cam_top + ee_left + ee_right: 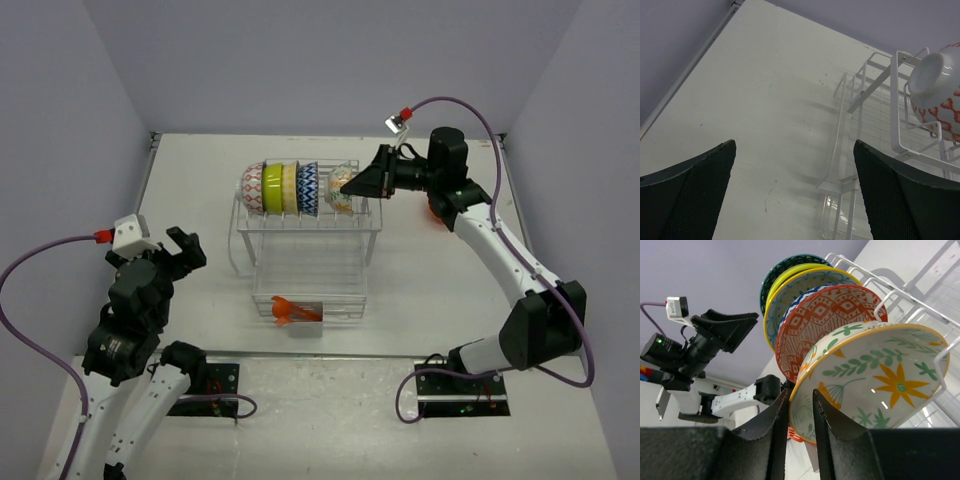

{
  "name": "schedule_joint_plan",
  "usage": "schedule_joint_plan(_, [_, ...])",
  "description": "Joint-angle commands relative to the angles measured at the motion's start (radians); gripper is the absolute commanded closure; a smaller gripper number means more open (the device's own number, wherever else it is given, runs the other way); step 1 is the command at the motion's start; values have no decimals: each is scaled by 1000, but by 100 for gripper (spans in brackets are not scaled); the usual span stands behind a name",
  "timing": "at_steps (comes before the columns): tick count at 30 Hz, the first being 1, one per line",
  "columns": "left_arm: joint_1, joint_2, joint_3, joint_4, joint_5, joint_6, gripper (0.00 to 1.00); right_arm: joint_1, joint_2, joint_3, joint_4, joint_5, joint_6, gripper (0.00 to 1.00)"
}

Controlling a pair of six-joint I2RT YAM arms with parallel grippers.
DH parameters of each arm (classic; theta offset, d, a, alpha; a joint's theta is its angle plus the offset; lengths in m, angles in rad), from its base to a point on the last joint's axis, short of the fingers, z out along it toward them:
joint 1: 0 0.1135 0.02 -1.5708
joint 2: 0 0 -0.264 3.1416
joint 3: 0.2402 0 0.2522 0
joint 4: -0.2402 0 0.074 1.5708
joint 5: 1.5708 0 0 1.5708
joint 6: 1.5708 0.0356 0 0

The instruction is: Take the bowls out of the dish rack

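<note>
The white wire dish rack [310,262] stands mid-table. Several bowls stand on edge in its upper shelf: red-patterned [252,188], lime green [272,188], cream-yellow [290,187], blue-patterned [308,187] and, at the right end, white floral [340,190]. My right gripper [352,184] is closing on the floral bowl's rim [875,375], one finger [767,435] outside and one inside; the bowl still sits among the wires. My left gripper [185,250] is open and empty left of the rack [900,100], with the red-patterned bowl [940,85] ahead to its right.
Orange utensils [290,311] sit in the rack's front holder. Something orange [437,212] lies on the table behind my right arm, mostly hidden. Grey walls close the table at the left, right and back.
</note>
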Motion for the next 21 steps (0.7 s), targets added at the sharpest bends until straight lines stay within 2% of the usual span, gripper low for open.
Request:
schedule_joint_plan(1, [6, -2, -12, 45, 7, 20, 0, 2, 32, -8, 80, -33, 36, 74])
schedule_joint_plan(5, [6, -7, -13, 47, 6, 20, 0, 2, 47, -18, 147, -71, 86, 82])
schedule_joint_plan(6, [6, -10, -13, 47, 6, 20, 0, 2, 47, -21, 173, -74, 98, 88])
schedule_joint_plan(10, [6, -12, -15, 47, 7, 20, 0, 2, 38, -28, 189, -72, 117, 100])
schedule_joint_plan(21, [6, -18, -16, 47, 7, 19, 0, -7, -58, -24, 238, -43, 169, 100])
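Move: The floral bowl stands on edge in the rack, its near upper rim already between the right fingertips; its middle is about 3 cm ahead, 2 cm left and 4 cm below. About level with it front to back and in height, the blue-and-white bowl stands some 8 cm left of the right hand, the cream bowl about 11 cm left. From the left hand, the floral bowl is roughly 13 cm ahead, 32 cm right and about level in height. Hold the right gripper almost in place at the floral bowl and close its partly open fingers until they pinch the near upper rim, one finger inside the bowl and one outside. Once shut, keep the grip and begin to ease upward, ending only about 1 cm higher, with hardly any turn of the wrist. ##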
